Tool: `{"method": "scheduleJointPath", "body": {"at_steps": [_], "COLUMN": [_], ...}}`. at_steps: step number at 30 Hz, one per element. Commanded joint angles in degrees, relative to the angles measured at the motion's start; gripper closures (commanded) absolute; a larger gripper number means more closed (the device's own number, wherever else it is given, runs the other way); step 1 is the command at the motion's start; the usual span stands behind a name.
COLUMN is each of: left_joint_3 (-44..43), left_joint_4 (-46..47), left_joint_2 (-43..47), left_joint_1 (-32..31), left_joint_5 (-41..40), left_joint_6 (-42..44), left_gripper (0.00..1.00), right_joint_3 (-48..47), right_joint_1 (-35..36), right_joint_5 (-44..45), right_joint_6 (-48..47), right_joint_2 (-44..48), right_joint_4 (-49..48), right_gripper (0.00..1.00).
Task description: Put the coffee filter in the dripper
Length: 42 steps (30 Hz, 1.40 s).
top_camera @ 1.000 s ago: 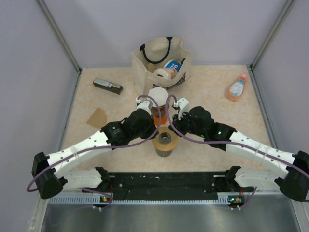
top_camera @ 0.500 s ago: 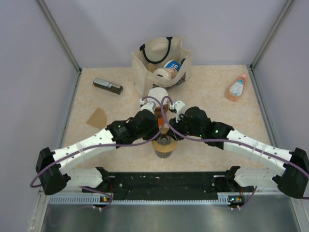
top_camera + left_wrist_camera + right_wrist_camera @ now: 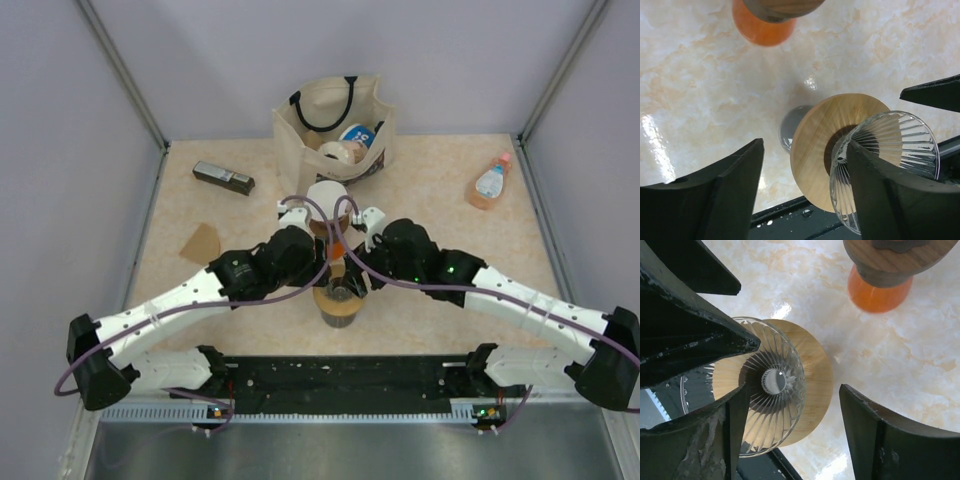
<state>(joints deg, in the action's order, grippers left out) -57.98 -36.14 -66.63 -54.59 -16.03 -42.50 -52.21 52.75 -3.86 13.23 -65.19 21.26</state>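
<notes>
The dripper (image 3: 767,400) is a clear ribbed cone seated in a tan wooden ring (image 3: 815,385), and it stands near the table's front edge (image 3: 340,300). In the left wrist view the dripper (image 3: 890,150) lies against my right-hand finger (image 3: 890,200). My left gripper (image 3: 805,195) and right gripper (image 3: 792,432) both hang open over it, holding nothing, and meet above it in the top view. A white rounded piece (image 3: 325,193) shows just behind the grippers; I cannot tell whether it is the coffee filter.
A wooden stand with an orange base stands just beyond the dripper. Further back are a tan tote bag (image 3: 335,125) with items, a dark bar (image 3: 223,177), a brown card (image 3: 200,243) and a pink bottle (image 3: 490,182). A black rail (image 3: 340,375) borders the near edge.
Both grippers have gone from shut to wide open. The two hands have shifted slightly nearer over the dripper, hiding more of it from above.
</notes>
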Motion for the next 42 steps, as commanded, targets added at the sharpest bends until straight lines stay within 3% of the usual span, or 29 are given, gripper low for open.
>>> {"method": "scheduleJointPath", "body": {"at_steps": [1, 4, 7, 13, 22, 25, 29, 35, 42], "left_joint_3": [-3.3, -3.3, -2.7, -2.6, -5.4, -5.0, -2.1, 1.7, 3.2], "left_joint_4": [-0.6, 0.0, 0.6, -0.8, -9.4, -11.3, -10.9, -7.6, 0.2], "left_joint_2": [3.4, 5.6, 8.2, 12.4, 15.7, 15.7, 15.8, 9.9, -1.2], "left_joint_1": [0.1, 0.1, 0.1, 0.1, 3.2, 11.1, 26.9, 43.4, 52.6], "left_joint_5": [-4.0, -4.5, -5.8, -12.2, -23.4, -20.6, -14.6, -8.2, -1.3], "left_joint_6": [1.5, 2.2, 3.1, 3.8, -0.6, -1.6, -2.0, -1.7, -0.9], "left_gripper": [0.24, 0.11, 0.01, 0.01, 0.01, 0.01, 0.01, 0.01, 0.01], "right_joint_3": [-4.2, -4.7, -5.3, -6.0, -7.3, -6.3, -3.5, 0.6, 5.0], "right_joint_1": [0.6, 0.5, 0.4, -1.1, -12.1, -16.2, -22.6, -32.0, -37.3], "right_joint_5": [1.2, 2.7, 3.6, 6.7, 9.7, 10.0, 9.7, 8.2, 8.8], "right_joint_6": [0.7, 1.2, 1.4, 1.6, 3.5, 4.6, 6.0, 7.3, 8.4], "right_joint_2": [2.3, 3.4, 4.6, 6.3, 6.9, 8.0, 9.7, 11.7, 11.6], "right_joint_4": [-1.0, -1.9, -2.2, -1.8, -2.0, -2.0, -2.1, -3.7, -6.9], "right_gripper": [0.19, 0.01, 0.01, 0.01, 0.01, 0.01, 0.01, 0.01, 0.01]}}
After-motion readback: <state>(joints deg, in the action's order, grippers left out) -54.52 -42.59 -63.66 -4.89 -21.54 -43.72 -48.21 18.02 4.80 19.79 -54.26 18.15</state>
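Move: The clear dripper stands in its light wood ring on the grey beaker, between the hands. Its middle is about 5 cm to the left hand's right, 2 cm back and 4 cm down; from the right hand it is some 3 cm left, 3 cm back and 4 cm down. The dark wood dripper with the white filter is about 14 cm farther out than the clear one. The brown paper lies about 29 cm left of the left hand, 14 cm ahead, low on the table. Both hands finish opening from about two-thirds to fully wide around the rim of the clear dripper and draw up off it, each climbing some 7–8 cm. Then they part: the left hand sweeps about 26 cm left and 8 cm forward towards the brown paper, turning some 55 degrees counter-clockwise and sinking back to just under its starting height, while the right goes about 18 cm right and 12 cm forward over open table, turning some 45 degrees clockwise and easing down a little at the end. ##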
